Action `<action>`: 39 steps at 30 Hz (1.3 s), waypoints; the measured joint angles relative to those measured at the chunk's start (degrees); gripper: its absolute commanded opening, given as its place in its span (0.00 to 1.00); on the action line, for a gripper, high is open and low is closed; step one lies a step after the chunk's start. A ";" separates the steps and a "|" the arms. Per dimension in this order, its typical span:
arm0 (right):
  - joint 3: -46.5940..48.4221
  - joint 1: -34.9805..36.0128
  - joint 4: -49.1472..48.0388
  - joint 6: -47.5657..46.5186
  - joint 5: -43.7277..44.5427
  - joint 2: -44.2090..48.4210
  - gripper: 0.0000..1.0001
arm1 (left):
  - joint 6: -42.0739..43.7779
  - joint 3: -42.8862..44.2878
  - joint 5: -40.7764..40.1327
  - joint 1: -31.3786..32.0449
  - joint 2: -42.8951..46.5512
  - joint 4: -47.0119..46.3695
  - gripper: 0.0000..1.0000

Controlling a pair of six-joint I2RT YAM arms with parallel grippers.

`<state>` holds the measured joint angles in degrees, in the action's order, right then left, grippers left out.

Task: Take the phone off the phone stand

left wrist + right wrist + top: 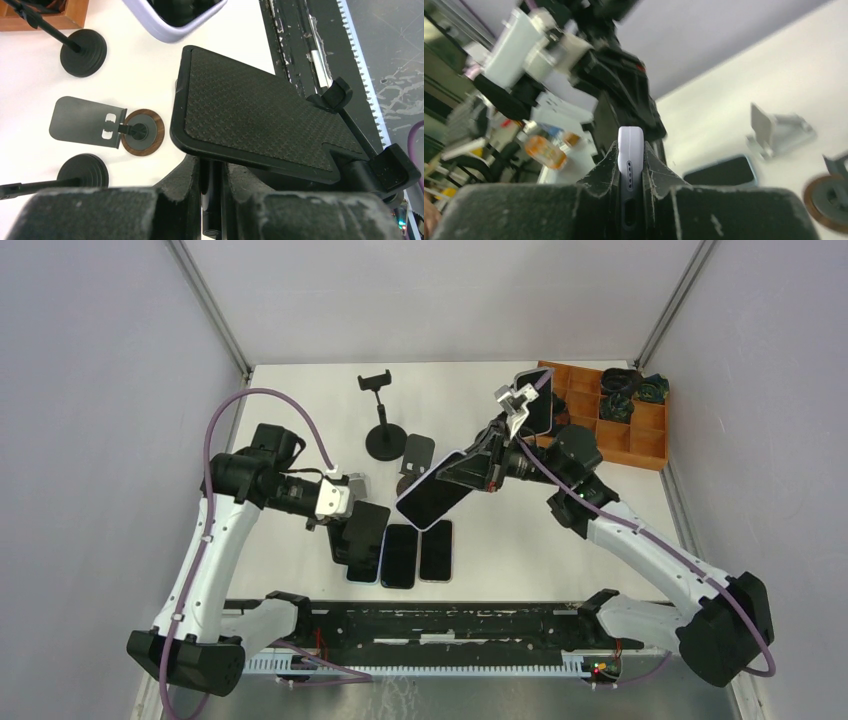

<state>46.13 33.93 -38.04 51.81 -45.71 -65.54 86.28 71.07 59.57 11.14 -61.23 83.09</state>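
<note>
The phone (428, 500), in a lavender case with a dark screen, hangs tilted above the table with my right gripper (452, 476) shut on its edge. In the right wrist view the phone's rim (630, 145) sits pinched in my right gripper (630, 156). The phone stand (365, 528) is black, with a textured plate (250, 115) and two hooks at its lower end. My left gripper (212, 172) is shut on the stand's stem under the plate. In the left wrist view the phone (175, 20) is apart from the plate.
Three dark phones (398, 555) lie flat by the near edge. A tall clamp stand (383, 430) and a small folding stand on a wooden disc (142, 132) are behind. A wooden compartment tray (625, 440) is at the back right, another phone (537, 400) beside it.
</note>
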 measured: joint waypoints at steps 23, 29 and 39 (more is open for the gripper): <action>-1.55 -1.05 63.43 -43.63 12.83 -11.52 0.13 | 1.38 0.35 -2.25 0.00 0.72 0.66 0.02; 0.90 -0.94 61.70 -44.00 15.43 -16.96 0.41 | 1.66 0.35 -2.27 0.00 0.72 0.70 0.02; 2.62 -0.70 55.98 -42.93 20.44 -25.73 0.48 | 1.66 0.35 -2.34 0.00 1.03 0.79 0.02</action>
<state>48.75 33.23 17.93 8.88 -25.28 -91.26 87.94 71.42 57.23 11.14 -60.20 83.88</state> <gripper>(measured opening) 0.456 0.177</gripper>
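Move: The right hand, holding the lavender-edged phone high up, is taking it to the bare spot at the right end of the phone row. That spot lies about 33 cm below, 6 cm to the hand's right and 2 cm back. The pink-edged phone lies 3 cm left and 2 cm back of the hand, and the wooden-base stand 8 cm left and 12 cm ahead, both low on the table. From the left hand the spot is roughly 30 cm right, 2 ahead and 24 below. Still pinching the phone by its port end, the right hand swings down some 28 cm and about 7 cm to its right, tipping the fingers some 60 degrees from level-left to slanting down. It lays the phone on the table beside the pink-edged one, then opens the fingers around its outer end while easing about 4 cm forward and a little lower. ##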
